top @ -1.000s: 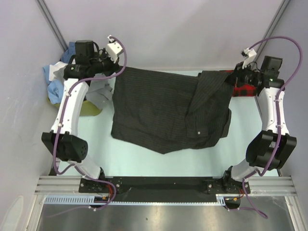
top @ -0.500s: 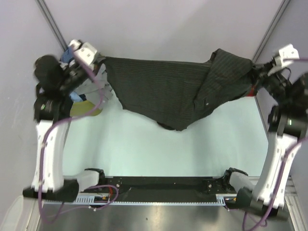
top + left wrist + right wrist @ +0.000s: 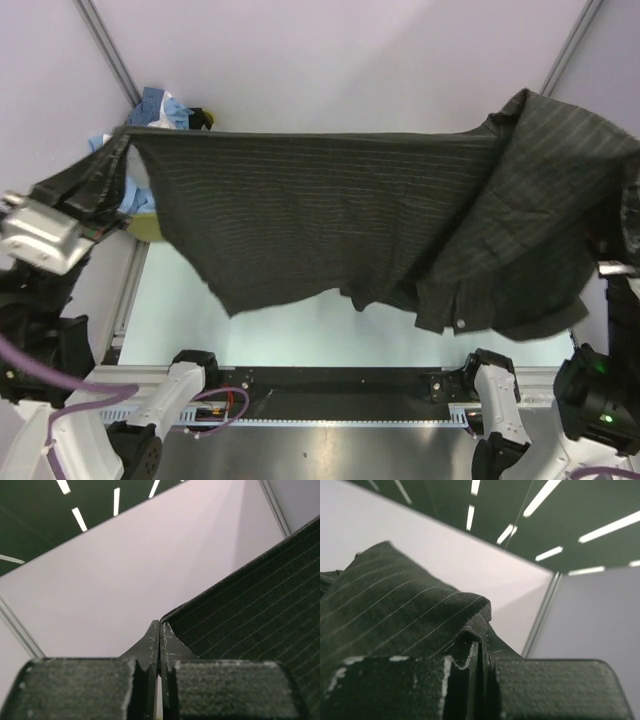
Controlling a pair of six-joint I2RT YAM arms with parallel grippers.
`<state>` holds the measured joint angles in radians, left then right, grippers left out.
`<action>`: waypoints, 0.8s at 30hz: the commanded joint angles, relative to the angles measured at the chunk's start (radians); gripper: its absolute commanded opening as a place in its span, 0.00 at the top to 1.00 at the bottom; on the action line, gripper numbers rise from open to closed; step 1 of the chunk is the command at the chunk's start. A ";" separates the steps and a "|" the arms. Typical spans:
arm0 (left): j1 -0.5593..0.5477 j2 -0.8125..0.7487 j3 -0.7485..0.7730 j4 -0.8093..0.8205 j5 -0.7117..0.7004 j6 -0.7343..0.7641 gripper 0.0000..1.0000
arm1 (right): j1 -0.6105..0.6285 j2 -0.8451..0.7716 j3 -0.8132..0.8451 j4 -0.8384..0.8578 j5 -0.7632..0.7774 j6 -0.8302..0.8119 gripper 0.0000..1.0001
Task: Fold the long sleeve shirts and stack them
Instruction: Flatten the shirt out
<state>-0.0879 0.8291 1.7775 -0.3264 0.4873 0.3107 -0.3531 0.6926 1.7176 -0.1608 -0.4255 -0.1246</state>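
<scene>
A dark charcoal pinstriped long sleeve shirt (image 3: 330, 220) hangs in the air above the table, stretched wide between my two raised arms. In the left wrist view my left gripper (image 3: 159, 630) is shut on the shirt's edge, and the cloth (image 3: 250, 605) runs off to the right. My right gripper (image 3: 481, 650) is shut on a folded hem of the same shirt (image 3: 385, 600). In the top view the shirt's top edge is taut and level, while its right side bunches in folds with a white button (image 3: 462, 323) showing. Cloth hides my right gripper's fingertips there.
A heap of blue and white shirts (image 3: 165, 105) lies at the back left corner, with a yellow-green item (image 3: 150, 228) beside it. The pale green table (image 3: 300, 330) shows below the hanging shirt. Grey walls and slanted frame posts (image 3: 105, 50) close the back.
Both arms have risen from the table's far corners toward the camera. They lifted the charcoal shirt off the surface and pulled it out wide.
</scene>
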 commanded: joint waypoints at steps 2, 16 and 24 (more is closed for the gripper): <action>0.033 0.080 0.227 -0.002 -0.243 -0.061 1.00 | 0.063 0.175 0.164 0.086 0.267 -0.116 1.00; 0.031 0.229 -0.207 -0.011 -0.202 -0.005 1.00 | 0.143 0.309 -0.335 0.244 -0.033 -0.247 1.00; 0.031 0.411 -0.576 0.197 -0.211 0.106 1.00 | 0.198 0.404 -0.686 0.285 -0.165 -0.296 1.00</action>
<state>-0.0849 1.1812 1.2602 -0.2611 0.4011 0.3138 -0.1707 1.0760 1.0801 0.0261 -0.6281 -0.3168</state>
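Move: The shirt hangs between my two shut grippers. The spot to lay its held edge is the far part of the table, about 30 cm ahead of my left hand and 34 cm ahead of my right, some 62–65 cm below. The clothes bin sits roughly 34 cm ahead of my left hand and 28 cm to its left, low down. The folded red plaid shirt lies about 43 cm ahead of my right hand and 13 cm to its right. With the shirt still pinched at two corners, I finish the upswing with both hands, a few centimetres up and slightly back. Then I fling down and forward towards the far part of the table, dropping some 36 cm while reaching about 30 cm out. Both wrists tip down 55 degrees or so, and the fingers keep their hold. ##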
